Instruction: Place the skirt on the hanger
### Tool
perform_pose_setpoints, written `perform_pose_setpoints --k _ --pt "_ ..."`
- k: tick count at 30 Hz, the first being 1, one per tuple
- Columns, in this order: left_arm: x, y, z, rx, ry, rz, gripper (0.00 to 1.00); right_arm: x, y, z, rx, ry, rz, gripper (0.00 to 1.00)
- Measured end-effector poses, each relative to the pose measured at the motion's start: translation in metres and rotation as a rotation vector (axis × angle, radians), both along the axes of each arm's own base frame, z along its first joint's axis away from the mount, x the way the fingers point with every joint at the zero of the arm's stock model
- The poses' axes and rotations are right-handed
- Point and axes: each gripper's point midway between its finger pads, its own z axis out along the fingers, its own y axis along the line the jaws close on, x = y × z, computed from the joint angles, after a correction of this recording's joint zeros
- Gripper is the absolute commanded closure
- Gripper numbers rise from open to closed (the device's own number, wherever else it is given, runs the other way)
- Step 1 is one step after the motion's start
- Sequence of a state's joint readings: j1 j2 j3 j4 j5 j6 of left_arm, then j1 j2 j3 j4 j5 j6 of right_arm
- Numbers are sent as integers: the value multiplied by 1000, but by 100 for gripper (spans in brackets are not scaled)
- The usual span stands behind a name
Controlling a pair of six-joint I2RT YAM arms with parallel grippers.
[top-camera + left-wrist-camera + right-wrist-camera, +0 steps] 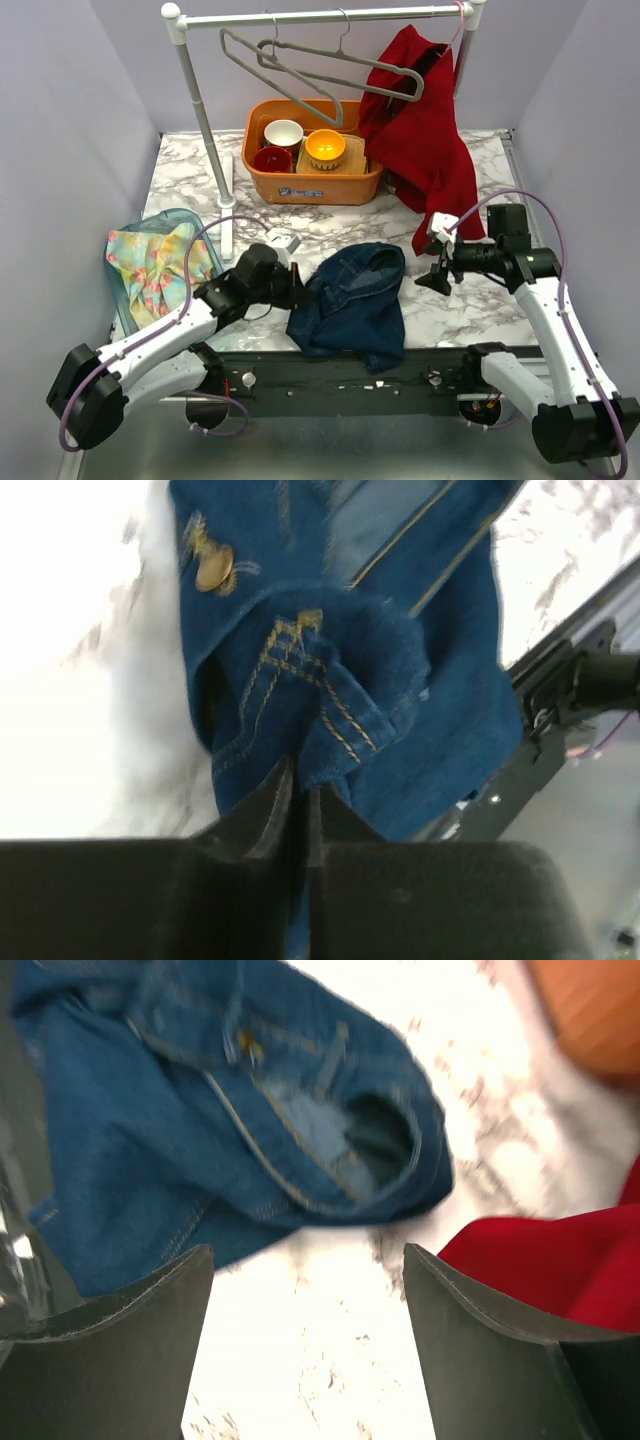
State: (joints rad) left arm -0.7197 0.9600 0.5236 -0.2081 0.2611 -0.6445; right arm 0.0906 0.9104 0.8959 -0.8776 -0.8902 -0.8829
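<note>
The blue denim skirt (355, 300) lies crumpled at the table's near edge, between the two arms. My left gripper (298, 285) is at its left edge, shut on a fold of the denim. In the left wrist view, the skirt (400, 660) runs down into the thin gap of that gripper (300, 790). My right gripper (437, 270) hovers to the skirt's right, open and holding nothing. The right wrist view has the skirt (200, 1110) beyond the gripper (308, 1260), with bare marble between the fingers. An empty grey hanger (300, 75) hangs on the white rack (320, 15).
A red garment (425, 150) hangs from the rack's right end down to the table, close to my right gripper. An orange basket (312, 185) with bowls stands at the back. A teal basket (125, 310) of patterned cloth sits at left. The rack's post (210, 140) stands left of the orange basket.
</note>
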Motion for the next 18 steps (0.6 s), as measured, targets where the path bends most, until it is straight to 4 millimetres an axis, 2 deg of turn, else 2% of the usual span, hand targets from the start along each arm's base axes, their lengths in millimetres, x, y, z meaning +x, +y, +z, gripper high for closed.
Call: perform_pose_setpoints --k 2,3,5,8,11,13,15,18 --pt "-8 10 -10 13 25 50 38 3 -4 -18 -34 31 -1 17" --pt "-10 15 -8 5 21 82 25 4 -6 -27 -52 48 -2 17" --pt "-10 23 7 -34 -22 133 20 6 -9 -41 -76 75 -6 17" --pt "-5 37 55 -121 -162 200 18 13 -10 -53 -98 103 -16 17" --pt "-3 45 111 -198 -288 221 14 21 -8 -59 -110 125 -29 17" --pt "-2 44 134 -218 -329 209 11 26 -4 -61 -122 134 -32 17" --pt "-1 39 141 -208 -336 185 11 35 4 -60 -138 136 -35 17" --pt "-3 24 118 -124 -287 130 11 49 18 -58 -161 134 -35 17"
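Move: The denim skirt's right waist end lies about 6 cm ahead of the open right hand, 8 cm to its left and 12 cm below. The hanging red skirt's hem is some 11 cm ahead of that hand, and the grey bowl about 31 cm ahead and 6 cm left. The left fingers are at the denim skirt's left edge, its middle about 12 cm to their right, level in reach and 5 cm lower. Left opens, freeing the denim, rises about 12 cm; right sinks 6 cm, then forward towards the waistband. ##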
